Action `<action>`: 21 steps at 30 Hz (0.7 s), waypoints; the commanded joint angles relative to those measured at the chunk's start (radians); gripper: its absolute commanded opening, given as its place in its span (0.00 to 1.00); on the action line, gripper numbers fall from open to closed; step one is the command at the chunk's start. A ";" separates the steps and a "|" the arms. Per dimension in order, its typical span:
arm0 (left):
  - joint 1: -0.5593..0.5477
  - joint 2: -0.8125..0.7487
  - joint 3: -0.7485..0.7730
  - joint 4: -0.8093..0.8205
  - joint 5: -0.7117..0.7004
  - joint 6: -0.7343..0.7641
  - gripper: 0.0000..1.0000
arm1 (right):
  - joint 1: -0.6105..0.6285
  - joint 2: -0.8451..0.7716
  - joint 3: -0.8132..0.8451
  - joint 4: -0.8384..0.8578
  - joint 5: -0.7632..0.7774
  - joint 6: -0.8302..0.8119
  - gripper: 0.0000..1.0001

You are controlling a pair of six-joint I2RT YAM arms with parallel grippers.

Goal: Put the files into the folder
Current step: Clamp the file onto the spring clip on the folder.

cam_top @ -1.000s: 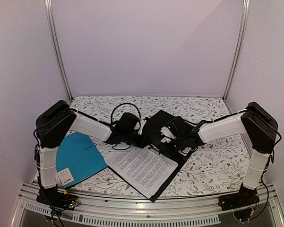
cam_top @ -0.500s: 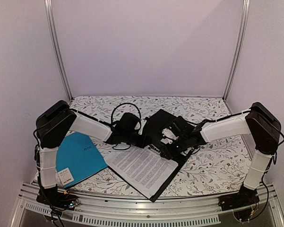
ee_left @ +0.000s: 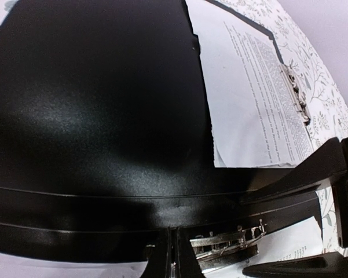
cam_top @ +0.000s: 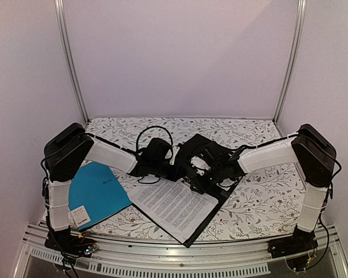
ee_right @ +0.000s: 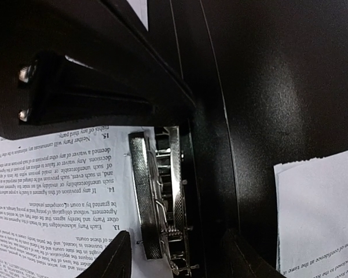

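Observation:
The black folder (cam_top: pixel 205 223) lies open in the middle of the table, both covers flat. The files (cam_top: pixel 174 205), white printed sheets, lie on its near flap. My left gripper (cam_top: pixel 174 169) is shut, its tips (ee_left: pixel 177 258) against the folder's black spine (ee_left: pixel 92 116); I cannot tell whether it pinches the cover. More sheets (ee_left: pixel 249 104) show beyond it. My right gripper (cam_top: pixel 198 176) is open, and its fingers (ee_right: pixel 175 249) straddle the silver clip (ee_right: pixel 159 197) without touching it. The clip sits over a printed sheet (ee_right: pixel 52 197).
A teal-blue folder (cam_top: pixel 98 194) lies at the near left under the left arm. The floral tablecloth (cam_top: pixel 266 197) covers the table. Metal posts and white walls close in the back and sides.
The right gripper's jaws have spread wider and its arm has shifted a little toward the folder's middle. The left arm and the files have not moved.

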 commanded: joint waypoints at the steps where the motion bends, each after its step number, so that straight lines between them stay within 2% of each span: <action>1: -0.028 0.133 -0.091 -0.414 -0.051 0.020 0.00 | 0.017 0.068 0.001 -0.032 0.033 -0.047 0.51; 8: -0.025 0.125 -0.095 -0.417 -0.051 0.023 0.00 | 0.058 0.082 -0.030 -0.037 0.127 -0.061 0.42; 18: -0.025 0.095 -0.105 -0.419 -0.037 0.017 0.00 | 0.064 0.071 -0.120 -0.034 0.220 0.010 0.16; 21: -0.025 0.091 -0.109 -0.421 -0.034 0.015 0.00 | 0.063 0.067 -0.140 -0.035 0.233 0.038 0.11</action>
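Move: The spring clip's middle lies about 3 cm ahead and 3 cm left of the right hand, roughly 1 cm lower; its near-right end already stands between the open fingers. The loose files' middle is some 7 cm back and 10 cm left, and the sheet on the other flap about 14 cm ahead and 9 cm right. From the left hand, shut at the clip's far end, the clip's middle is about 2 cm back and 5 cm right. The right hand sinks under 1 cm, tilting about 5 degrees, as its fingers close around the spring clip's near-right end. ##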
